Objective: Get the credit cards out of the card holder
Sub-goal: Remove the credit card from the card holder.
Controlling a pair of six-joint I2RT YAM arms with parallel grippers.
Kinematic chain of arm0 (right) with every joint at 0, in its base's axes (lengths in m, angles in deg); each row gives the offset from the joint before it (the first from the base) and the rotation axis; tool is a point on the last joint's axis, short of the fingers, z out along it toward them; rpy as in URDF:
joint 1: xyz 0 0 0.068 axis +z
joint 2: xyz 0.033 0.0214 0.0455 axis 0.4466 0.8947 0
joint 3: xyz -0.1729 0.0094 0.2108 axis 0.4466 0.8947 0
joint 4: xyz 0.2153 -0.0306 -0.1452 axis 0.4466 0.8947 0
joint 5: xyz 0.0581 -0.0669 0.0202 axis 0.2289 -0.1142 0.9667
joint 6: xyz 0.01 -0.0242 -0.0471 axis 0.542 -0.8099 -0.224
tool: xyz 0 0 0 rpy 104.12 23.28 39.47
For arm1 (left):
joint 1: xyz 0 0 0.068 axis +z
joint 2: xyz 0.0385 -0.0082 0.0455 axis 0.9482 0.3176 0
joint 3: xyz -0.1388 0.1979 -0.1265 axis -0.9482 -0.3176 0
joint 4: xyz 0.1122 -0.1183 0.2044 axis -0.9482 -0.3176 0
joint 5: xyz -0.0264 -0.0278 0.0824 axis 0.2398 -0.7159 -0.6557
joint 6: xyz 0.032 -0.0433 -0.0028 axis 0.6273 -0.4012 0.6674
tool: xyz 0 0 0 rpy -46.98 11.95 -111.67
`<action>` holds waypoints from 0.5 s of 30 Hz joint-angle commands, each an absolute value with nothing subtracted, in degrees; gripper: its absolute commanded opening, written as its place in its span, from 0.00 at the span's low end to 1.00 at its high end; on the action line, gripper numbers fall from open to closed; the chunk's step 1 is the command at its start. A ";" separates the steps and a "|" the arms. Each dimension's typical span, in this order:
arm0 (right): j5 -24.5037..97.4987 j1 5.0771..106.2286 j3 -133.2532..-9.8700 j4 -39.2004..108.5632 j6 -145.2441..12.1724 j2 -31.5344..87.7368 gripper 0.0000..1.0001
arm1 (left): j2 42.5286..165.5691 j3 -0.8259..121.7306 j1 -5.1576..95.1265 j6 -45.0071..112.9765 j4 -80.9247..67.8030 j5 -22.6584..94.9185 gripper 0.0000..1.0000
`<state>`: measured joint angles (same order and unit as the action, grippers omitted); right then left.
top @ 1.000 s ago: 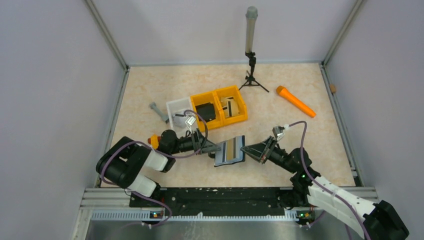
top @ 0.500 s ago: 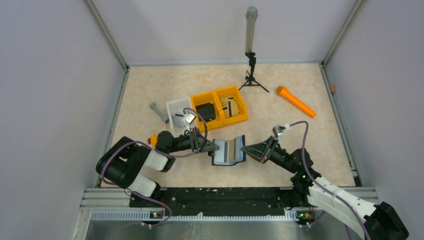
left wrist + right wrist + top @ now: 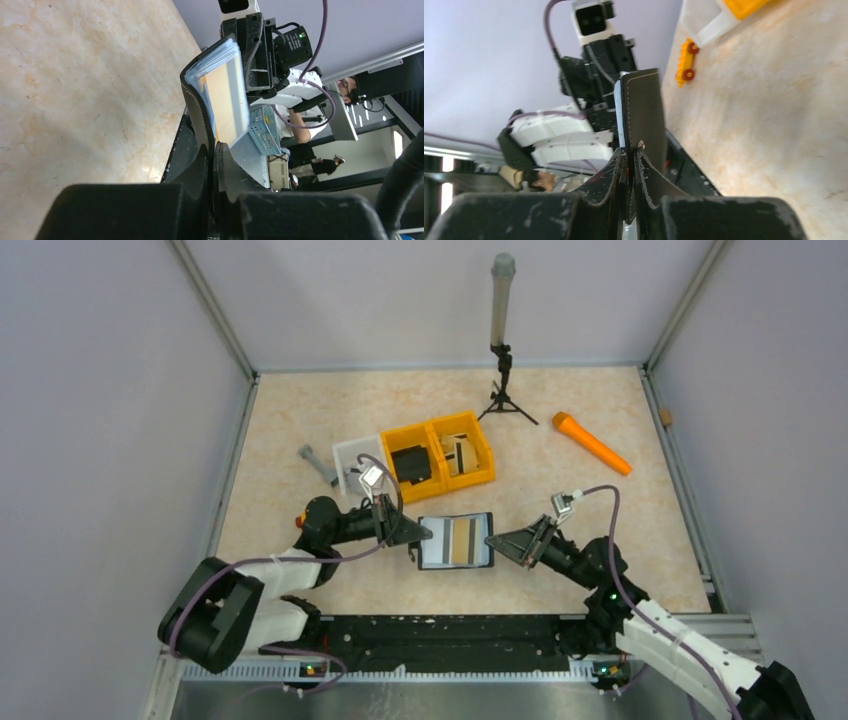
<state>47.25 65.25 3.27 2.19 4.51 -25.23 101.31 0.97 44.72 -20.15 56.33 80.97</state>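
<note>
The black card holder (image 3: pixel 455 541) hangs spread open above the table between my two grippers, its pale lining facing up. A card (image 3: pixel 461 540) with a tan stripe sits in its slots; it shows as a tan face (image 3: pixel 226 97) in the left wrist view. My left gripper (image 3: pixel 421 536) is shut on the holder's left edge (image 3: pixel 199 107), and its fingertips (image 3: pixel 214 151) pinch the black cover. The right gripper (image 3: pixel 491 541) is shut on the right edge, beside a snap stud on the cover (image 3: pixel 644 112).
Two orange bins (image 3: pixel 478 472) and a white bin (image 3: pixel 350 449) stand behind the holder; one holds a black block (image 3: pixel 411 462), another striped flat pieces (image 3: pixel 462 452). Further off are a small tripod with a grey tube (image 3: pixel 500 340), an orange stick (image 3: pixel 592 442), a grey tool (image 3: pixel 318 462) and an orange toy (image 3: pixel 686 62).
The left gripper has closed on the holder's left edge. The holder has swung from tilted to level and spread flat. The left arm has risen a little; the right gripper stayed shut.
</note>
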 commanded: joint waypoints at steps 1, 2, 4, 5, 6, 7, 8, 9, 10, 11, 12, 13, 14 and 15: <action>40.74 64.65 -2.90 20.15 -9.46 -29.93 0.15 | 92.10 3.52 46.39 -10.26 39.40 81.07 0.00; 38.64 64.60 -4.57 24.83 -12.22 -30.69 0.22 | 90.22 4.16 46.57 -8.48 34.77 80.47 0.00; 35.40 64.58 -7.39 31.42 -16.83 -31.61 0.28 | 87.38 5.12 46.61 -4.72 27.27 78.85 0.00; 34.72 64.58 -8.51 32.92 -18.73 -31.74 0.31 | 86.37 5.37 46.70 -3.19 24.75 78.17 0.00; 34.66 64.58 -9.44 33.54 -20.70 -31.67 0.35 | 85.62 5.42 46.74 -2.50 23.15 77.83 0.00; 35.23 64.58 -10.19 33.41 -21.54 -31.42 0.39 | 85.26 5.30 46.78 -2.41 22.84 77.80 0.00; 35.99 64.58 -10.82 32.75 -23.26 -30.95 0.45 | 85.03 5.30 46.79 -2.58 22.81 77.93 0.00; 37.86 64.58 -11.20 30.76 -24.30 -30.29 0.49 | 84.99 5.40 46.79 -2.79 23.06 78.15 0.00; 39.75 64.58 -11.49 28.62 -25.05 -29.05 0.52 | 85.03 5.48 46.79 -3.16 23.28 78.34 0.00; 41.95 64.58 -11.66 26.48 -25.51 -27.43 0.54 | 85.06 5.65 46.79 -3.35 23.55 78.51 0.00; 44.63 64.58 -11.70 23.54 -25.82 -25.47 0.54 | 85.13 5.70 46.79 -3.65 24.01 78.76 0.00; 47.45 64.64 -11.72 20.33 -25.81 -22.90 0.53 | 85.14 5.69 46.84 -4.15 24.80 78.98 0.00; 50.29 64.78 -12.02 17.47 -25.55 -20.29 0.52 | 85.22 5.61 46.79 -4.69 25.50 79.08 0.00; 52.19 65.11 -12.46 15.07 -25.17 -17.19 0.51 | 85.29 5.57 46.88 -5.26 26.30 79.22 0.00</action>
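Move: The right hand pinches the right edge of the card holder, with the gold card some 5 cm to its left, level with it in depth and height; the silver card lies about 5 cm beyond that, also to the left. The yellow box stands on the table roughly 15 cm ahead, 9 cm left and 15 cm lower. From the left hand, which grips the holder's left edge, the gold card is about 6 cm right and 1 cm back. The right fingers let go of the card holder's right edge, opening to about half, while the hand dips, slides forward some 2.5 cm and right, rises again and eases back left, rolling roughly 25 degrees. The left hand keeps its pinch on the left edge and carries the holder about 2 cm left, away from the right hand, then down 2 cm, rotating about 10 degrees so its right side drops. ##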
